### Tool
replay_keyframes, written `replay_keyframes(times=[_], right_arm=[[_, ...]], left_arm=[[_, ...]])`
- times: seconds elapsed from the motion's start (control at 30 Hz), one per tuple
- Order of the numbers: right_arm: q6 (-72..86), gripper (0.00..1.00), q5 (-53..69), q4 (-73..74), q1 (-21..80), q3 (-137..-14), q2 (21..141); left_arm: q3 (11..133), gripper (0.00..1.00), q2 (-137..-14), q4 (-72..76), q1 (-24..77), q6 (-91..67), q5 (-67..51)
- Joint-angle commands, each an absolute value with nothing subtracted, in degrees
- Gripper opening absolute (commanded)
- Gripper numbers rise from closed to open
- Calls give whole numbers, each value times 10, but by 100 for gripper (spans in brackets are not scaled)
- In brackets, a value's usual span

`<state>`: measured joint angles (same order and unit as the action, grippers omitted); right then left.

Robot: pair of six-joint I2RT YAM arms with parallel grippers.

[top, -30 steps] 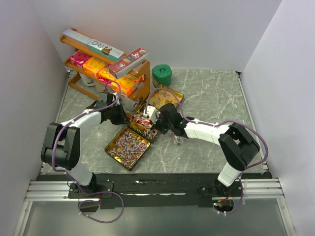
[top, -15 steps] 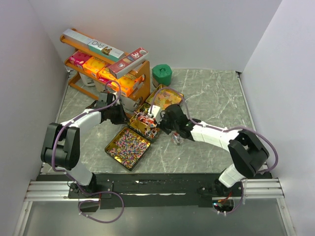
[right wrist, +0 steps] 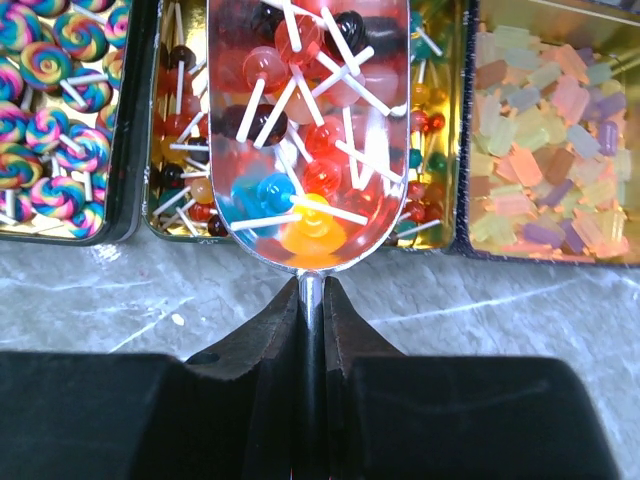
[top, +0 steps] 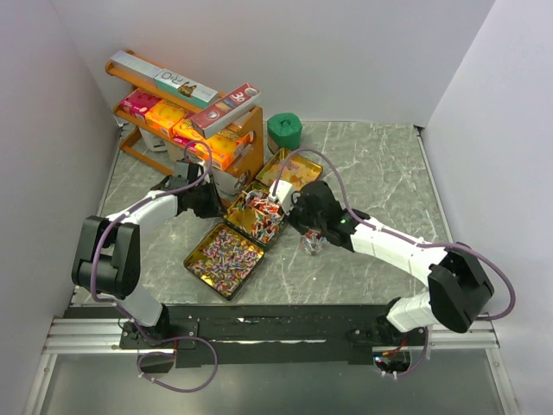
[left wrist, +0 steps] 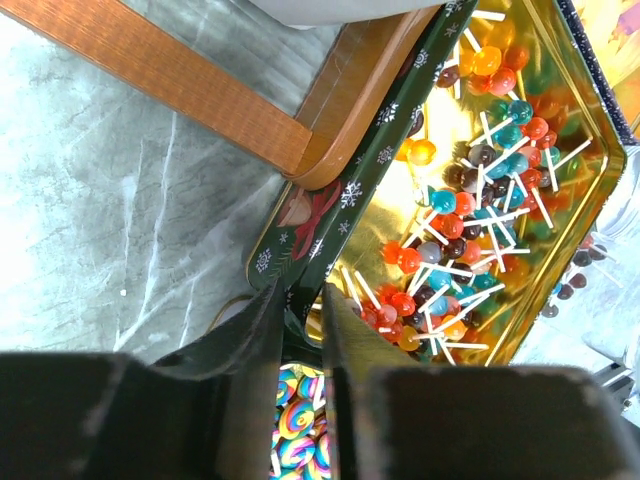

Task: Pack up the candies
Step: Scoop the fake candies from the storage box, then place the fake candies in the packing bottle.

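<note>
Three open tins lie in a row. The near tin (top: 197, 268) holds rainbow swirl candies (right wrist: 50, 110). In the middle tin (left wrist: 330, 215) lie red, blue and orange ball candies (left wrist: 470, 200) on white sticks. Pastel yellow-pink candies (right wrist: 545, 130) fill the far tin (top: 278, 159). My right gripper (right wrist: 311, 285) is shut on the handle of a metal scoop (right wrist: 308, 130), which is full of ball candies and hangs over the middle tin. My left gripper (left wrist: 302, 295) pinches the middle tin's dark green rim at its near corner.
An orange wooden rack (top: 251, 143) with cardboard boxes stands at the back left, its foot touching the middle tin. A green lidded pot (top: 284, 131) sits behind the tins. A small clear container (top: 309, 245) stands below my right forearm. White walls close both sides.
My right arm has swung its elbow out to the right, and its wrist with the scoop has shifted slightly right and back over the tins. The left arm has stayed put.
</note>
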<state>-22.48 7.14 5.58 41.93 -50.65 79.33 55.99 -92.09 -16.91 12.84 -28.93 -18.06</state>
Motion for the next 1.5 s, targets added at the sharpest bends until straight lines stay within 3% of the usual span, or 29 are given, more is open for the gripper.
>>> replay_keyframes(times=[0.0, 0.17, 0.5, 0.67, 0.97, 1.07, 1.47], right_arm=[[-194, 0, 53, 87, 416, -541, 752], [-172, 0, 37, 132, 416, -544, 706], [-85, 0, -12, 270, 414, -550, 617], [-33, 0, -37, 332, 415, -535, 571], [29, 0, -70, 428, 419, -498, 490], [44, 0, -76, 450, 419, -490, 477], [85, 0, -84, 487, 427, -517, 524]], left_arm=[[591, 33, -906, -141, 129, -294, -179], [613, 41, -904, -162, 129, -294, -190], [621, 66, -859, -200, 129, -296, -179], [578, 80, -804, -206, 129, -298, -173], [480, 96, -744, -122, 129, -333, -89], [470, 99, -755, -106, 129, -336, -64], [516, 96, -776, -138, 129, -308, -2]])
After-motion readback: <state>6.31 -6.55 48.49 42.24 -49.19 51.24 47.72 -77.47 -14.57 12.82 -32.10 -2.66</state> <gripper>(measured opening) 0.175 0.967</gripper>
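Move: The storage box, a clear jar, stands some 7 cm to the right of my scoop-holding right hand, 2 cm nearer my base, its middle 8 cm below. From that hand the lollipop tray's middle is about 9 cm ahead, 7 cm left, the swirl-candy tray 6 cm back, 15 cm left, and the gummy tray 22 cm ahead, 1 cm left, all roughly 12 cm down. From my left hand, the lollipop tray's middle is 3 cm ahead, 10 cm right, 5 cm down. With my right hand I keep the loaded scoop gripped and swing it off the lollipop tray, back and to the right about 17 cm, arching up and sinking again, turning some 30 degrees clockwise and tipping down a little so the scoop comes to the storage box. My left hand opens wide, lets go of the tray's rim, lifts and draws back, then sinks while shifting left. ##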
